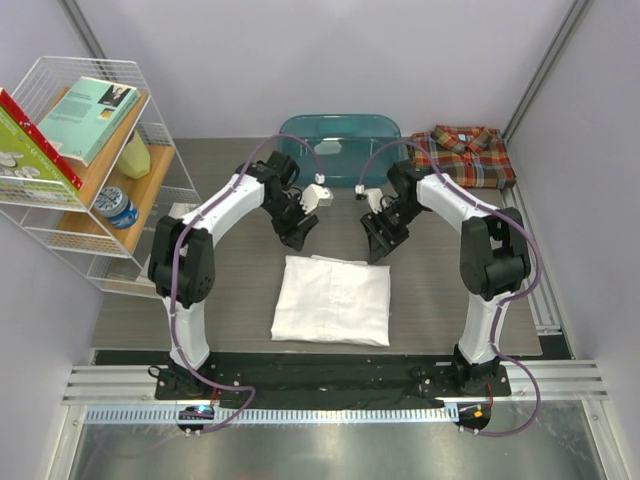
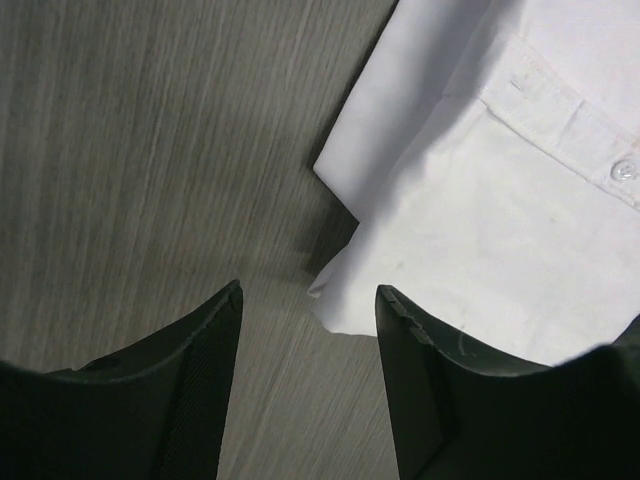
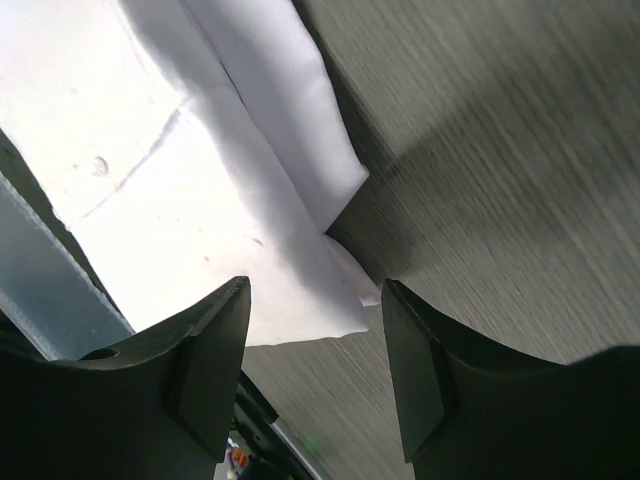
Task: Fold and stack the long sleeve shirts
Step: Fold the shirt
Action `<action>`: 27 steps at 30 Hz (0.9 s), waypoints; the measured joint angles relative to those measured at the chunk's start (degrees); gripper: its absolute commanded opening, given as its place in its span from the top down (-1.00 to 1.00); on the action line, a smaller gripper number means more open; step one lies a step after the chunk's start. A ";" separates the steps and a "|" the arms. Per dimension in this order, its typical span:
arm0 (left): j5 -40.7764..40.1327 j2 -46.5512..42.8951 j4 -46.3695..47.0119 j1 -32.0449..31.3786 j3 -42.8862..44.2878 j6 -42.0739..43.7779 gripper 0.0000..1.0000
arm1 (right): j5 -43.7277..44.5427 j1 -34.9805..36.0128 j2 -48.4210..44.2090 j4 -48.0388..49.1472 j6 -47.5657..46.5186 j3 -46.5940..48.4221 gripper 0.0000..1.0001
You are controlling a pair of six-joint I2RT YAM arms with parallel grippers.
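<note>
The white long sleeve shirt lies folded into a rectangle in the middle of the table. Its far left corner shows in the left wrist view and its far right corner in the right wrist view. My left gripper hovers open just beyond the far left corner, nothing between its fingers. Over the far right corner my right gripper is open too, with bare table and cloth edge below the gap. The plaid long sleeve shirt lies folded at the back right.
A teal plastic tub stands at the back centre, behind both grippers. A white wire shelf with books, a bottle and a can stands at the left. A rail runs along the near edge.
</note>
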 measured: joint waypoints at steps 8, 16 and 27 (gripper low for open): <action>3.67 6.32 -4.81 0.39 1.40 -0.76 -0.14 | 0.83 0.04 1.20 -0.17 -2.14 -4.46 -0.10; 5.07 6.69 -5.95 0.37 0.55 -1.55 0.92 | 1.18 -0.02 1.20 -0.26 -3.56 -5.53 0.98; 4.92 9.99 -4.35 0.63 2.71 -4.04 1.00 | 4.76 -1.77 1.49 1.75 -2.51 -4.57 0.98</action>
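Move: The shirt's far left corner lies about 3 cm back from the left hand, level with it sideways and some 4 cm lower; its far right corner is about 3 cm back, 1 cm to the right and 4 cm below the right hand. The shirt's middle is roughly 13 cm back and 9 cm to the right of the left hand. The teal bin stands around 24 cm ahead of the right hand and 10 cm to its left. Both hands, fingers open, sink together about 3 cm and draw back about as far onto the two far corners of the folded shirt, the left hand's fingertips tipping some 15 degrees back towards the base, and then shut their fingers to pinch a corner each. Keeping hold, both then ease forward over the table by 1 to 2 cm, the right hand also going about 1 cm to the right and the left hand sinking about another centimetre. ##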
